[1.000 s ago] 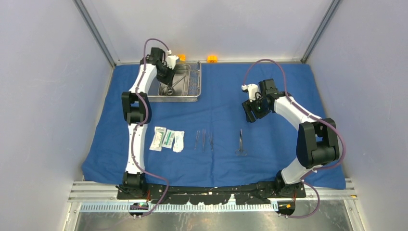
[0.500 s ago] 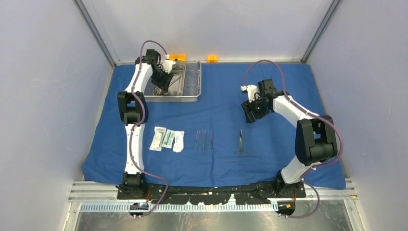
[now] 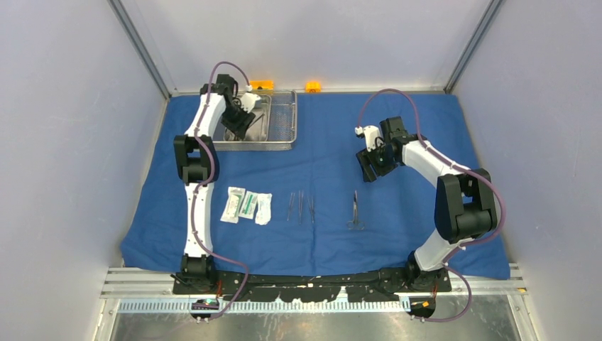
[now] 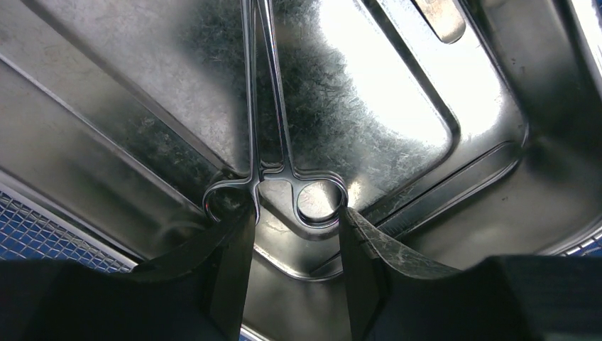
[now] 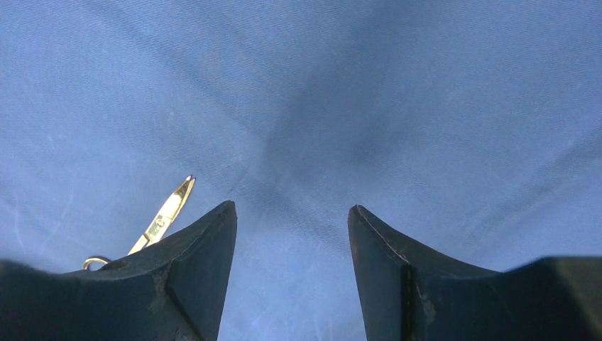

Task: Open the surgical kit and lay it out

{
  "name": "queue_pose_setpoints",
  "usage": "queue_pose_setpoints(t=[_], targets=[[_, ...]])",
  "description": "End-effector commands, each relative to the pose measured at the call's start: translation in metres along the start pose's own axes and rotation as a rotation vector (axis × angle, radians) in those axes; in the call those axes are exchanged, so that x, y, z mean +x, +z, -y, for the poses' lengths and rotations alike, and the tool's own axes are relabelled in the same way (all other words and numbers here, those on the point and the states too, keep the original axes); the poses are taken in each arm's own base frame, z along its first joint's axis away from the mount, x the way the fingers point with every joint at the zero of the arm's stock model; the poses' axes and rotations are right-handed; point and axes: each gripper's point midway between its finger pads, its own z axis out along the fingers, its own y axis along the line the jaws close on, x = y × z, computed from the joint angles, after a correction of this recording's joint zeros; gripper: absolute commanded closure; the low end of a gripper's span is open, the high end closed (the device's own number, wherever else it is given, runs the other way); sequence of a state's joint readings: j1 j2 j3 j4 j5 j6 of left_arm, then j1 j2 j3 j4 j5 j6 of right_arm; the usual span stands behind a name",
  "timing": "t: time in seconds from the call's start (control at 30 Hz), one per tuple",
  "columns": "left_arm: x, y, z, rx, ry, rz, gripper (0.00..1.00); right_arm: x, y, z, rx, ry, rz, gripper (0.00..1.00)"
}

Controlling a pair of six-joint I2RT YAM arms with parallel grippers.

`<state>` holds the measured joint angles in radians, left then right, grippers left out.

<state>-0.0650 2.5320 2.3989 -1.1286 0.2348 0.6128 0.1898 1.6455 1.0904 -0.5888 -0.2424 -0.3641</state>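
The blue cloth wrap (image 3: 397,121) lies spread flat over the table. At its back left stands the mesh basket (image 3: 287,128) with the solid steel tray (image 3: 264,114) inside it. My left gripper (image 3: 238,126) reaches down into that tray. In the left wrist view its fingers stand open (image 4: 294,213) on either side of one ring handle of a steel ring-handled instrument (image 4: 266,106) lying on the tray floor (image 4: 397,106). Three packets (image 3: 247,205), thin forceps (image 3: 301,206) and scissors (image 3: 356,211) lie in a row on the cloth. My right gripper (image 3: 370,165) hovers open and empty (image 5: 291,213) over bare cloth.
Two small orange blocks (image 3: 261,84) (image 3: 313,87) sit at the back wall behind the basket. Another steel tip (image 4: 440,14) shows at the tray's far end. Basket mesh (image 4: 42,227) is visible at the left. Scissor blades (image 5: 170,209) lie left of my right fingers.
My left gripper has opened and shifted slightly left and nearer inside the tray. The right arm has barely moved.
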Motion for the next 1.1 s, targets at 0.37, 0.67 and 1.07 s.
queue_pose_setpoints(t=[0.37,0.67,1.07], targets=[[0.001,0.025,-0.008,-0.024,0.01,0.019,0.81,-0.019,-0.005,0.003,0.003,-0.024,0.039,0.36],[-0.019,0.004,-0.009,-0.047,0.018,0.08,1.0,-0.018,-0.005,0.002,0.0,-0.025,0.036,0.37],[-0.063,-0.064,-0.01,-0.104,0.001,0.255,1.0,-0.017,-0.005,0.001,-0.005,-0.027,0.036,0.37]])
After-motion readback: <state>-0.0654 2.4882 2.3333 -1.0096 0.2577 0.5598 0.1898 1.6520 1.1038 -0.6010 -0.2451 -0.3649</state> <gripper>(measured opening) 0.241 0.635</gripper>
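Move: Inside the small metal tray, the ring-handled clamp's middle is about 5 cm ahead of the left hand, 4 cm to its right and 2 cm lower, its finger rings almost between the half-open tips. The tray's own middle lies some 6 cm ahead and 2 cm to the right. A flat handle is roughly 9 cm ahead and 8 cm right. From the right hand the clamp is about 24 cm ahead, 38 cm left and slightly lower. Closing on the clamp's ring end, the left fingers first dip about half a centimetre towards the tray floor, narrow to about half their opening and pinch the handle. The hand meanwhile eases about 1.5 cm forward, then rises some 1.5 cm from its lowest point with the grip kept, the fingertips swinging forward about 5 degrees. ##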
